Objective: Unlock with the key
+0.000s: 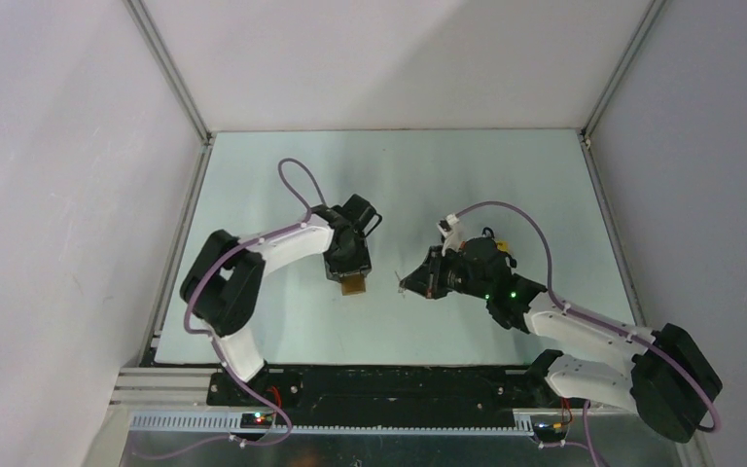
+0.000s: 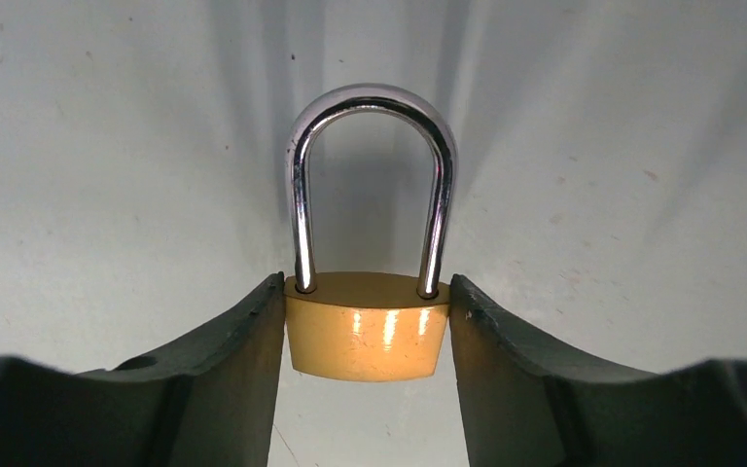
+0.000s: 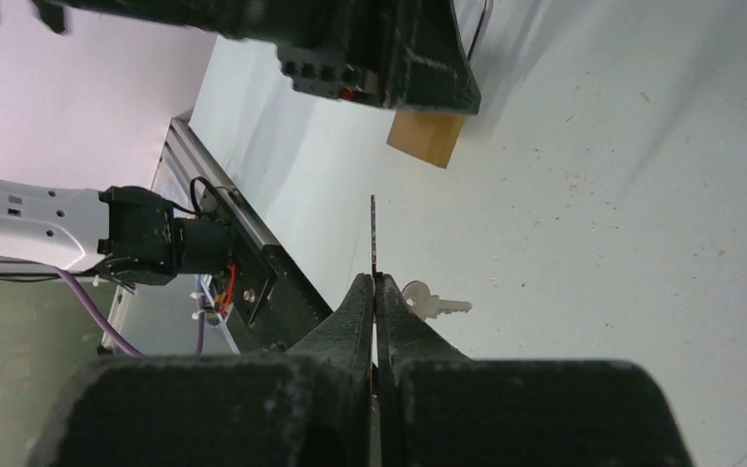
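A brass padlock point(image 2: 365, 331) with a closed steel shackle point(image 2: 370, 107) is clamped by its two sides in my left gripper point(image 2: 367, 311), held off the table. In the top view the padlock point(image 1: 353, 285) hangs below the left gripper point(image 1: 347, 265). My right gripper point(image 3: 375, 287) is shut on a thin key point(image 3: 373, 229), seen edge-on, its blade sticking out towards the padlock's brass body point(image 3: 427, 138). In the top view the right gripper point(image 1: 416, 282) is a short gap to the right of the padlock. The keyhole is not visible.
A second silver key point(image 3: 438, 303) shows just beside the right fingers; I cannot tell if it hangs or lies on the table. The pale green table point(image 1: 467, 185) is walled by white panels. The black base rail point(image 1: 379, 384) runs along the near edge.
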Motion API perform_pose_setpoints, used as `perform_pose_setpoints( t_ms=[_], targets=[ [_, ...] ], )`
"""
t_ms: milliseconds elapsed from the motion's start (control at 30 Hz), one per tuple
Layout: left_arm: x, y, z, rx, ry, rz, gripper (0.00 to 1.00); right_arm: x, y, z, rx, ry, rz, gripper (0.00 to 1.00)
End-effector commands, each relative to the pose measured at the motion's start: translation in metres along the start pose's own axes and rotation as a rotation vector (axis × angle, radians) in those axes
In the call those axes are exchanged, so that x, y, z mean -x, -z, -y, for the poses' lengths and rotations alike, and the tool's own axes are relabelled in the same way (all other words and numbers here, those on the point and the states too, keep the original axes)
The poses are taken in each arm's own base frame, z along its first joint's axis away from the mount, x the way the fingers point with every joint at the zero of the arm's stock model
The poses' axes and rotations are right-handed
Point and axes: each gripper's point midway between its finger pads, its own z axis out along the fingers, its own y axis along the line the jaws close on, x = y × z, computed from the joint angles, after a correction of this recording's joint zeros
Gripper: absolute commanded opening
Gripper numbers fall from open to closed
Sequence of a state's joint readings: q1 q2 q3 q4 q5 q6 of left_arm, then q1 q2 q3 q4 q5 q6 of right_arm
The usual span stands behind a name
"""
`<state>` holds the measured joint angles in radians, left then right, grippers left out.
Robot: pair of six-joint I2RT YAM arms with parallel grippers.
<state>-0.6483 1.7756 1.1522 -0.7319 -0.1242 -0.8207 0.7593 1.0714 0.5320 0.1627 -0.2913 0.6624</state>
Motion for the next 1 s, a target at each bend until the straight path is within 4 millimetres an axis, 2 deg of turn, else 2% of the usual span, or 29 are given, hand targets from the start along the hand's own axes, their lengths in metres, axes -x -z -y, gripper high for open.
perform_pose_setpoints(
  t_ms=[0, 133, 333, 633, 967],
  targets=[
    [0.025, 0.059, 0.026, -0.185, 0.155, 0.088, 0.1, 0.005, -0.013, -0.017, 0.056, 0.006, 0.045, 0.0],
    [0.037, 0.096, 0.037, -0.291, 0.217, 0.129, 0.06, -0.003, -0.025, -0.017, 0.064, -0.014, 0.025, 0.0],
    [0.037, 0.122, 0.046, -0.395, 0.285, 0.093, 0.0, -0.007, -0.039, -0.021, 0.082, -0.003, 0.035, 0.0],
    [0.038, 0.14, 0.046, -0.453, 0.331, 0.09, 0.0, -0.013, -0.054, -0.023, 0.122, -0.022, 0.026, 0.0],
    [0.039, 0.143, 0.045, -0.456, 0.336, 0.101, 0.0, -0.01, -0.057, -0.029, 0.16, -0.027, 0.036, 0.0]
  ],
)
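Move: The brass padlock is already gripped in the left fingers, only just above the table. From the right hand it lies about 11 cm to the left, 6 cm ahead and 12 cm lower. The key pinched in the right fingers is some 10 cm to the right of the left hand, 5 cm back and 12 cm above. A second key hangs about 2 cm below the right fingertips, and the yellow padlock lies roughly 22 cm right, 13 cm ahead and 14 cm below the right hand. The brass padlock is raised about 12 cm by the left hand, quickly at first and then easing, drifting slightly right as the wrist tilts its fingertips some 20 to 25 degrees rightward, the grip kept. Meanwhile the right hand, fingers still shut on the key, brings it about 5.5 cm left and a little down towards the padlock's underside. ##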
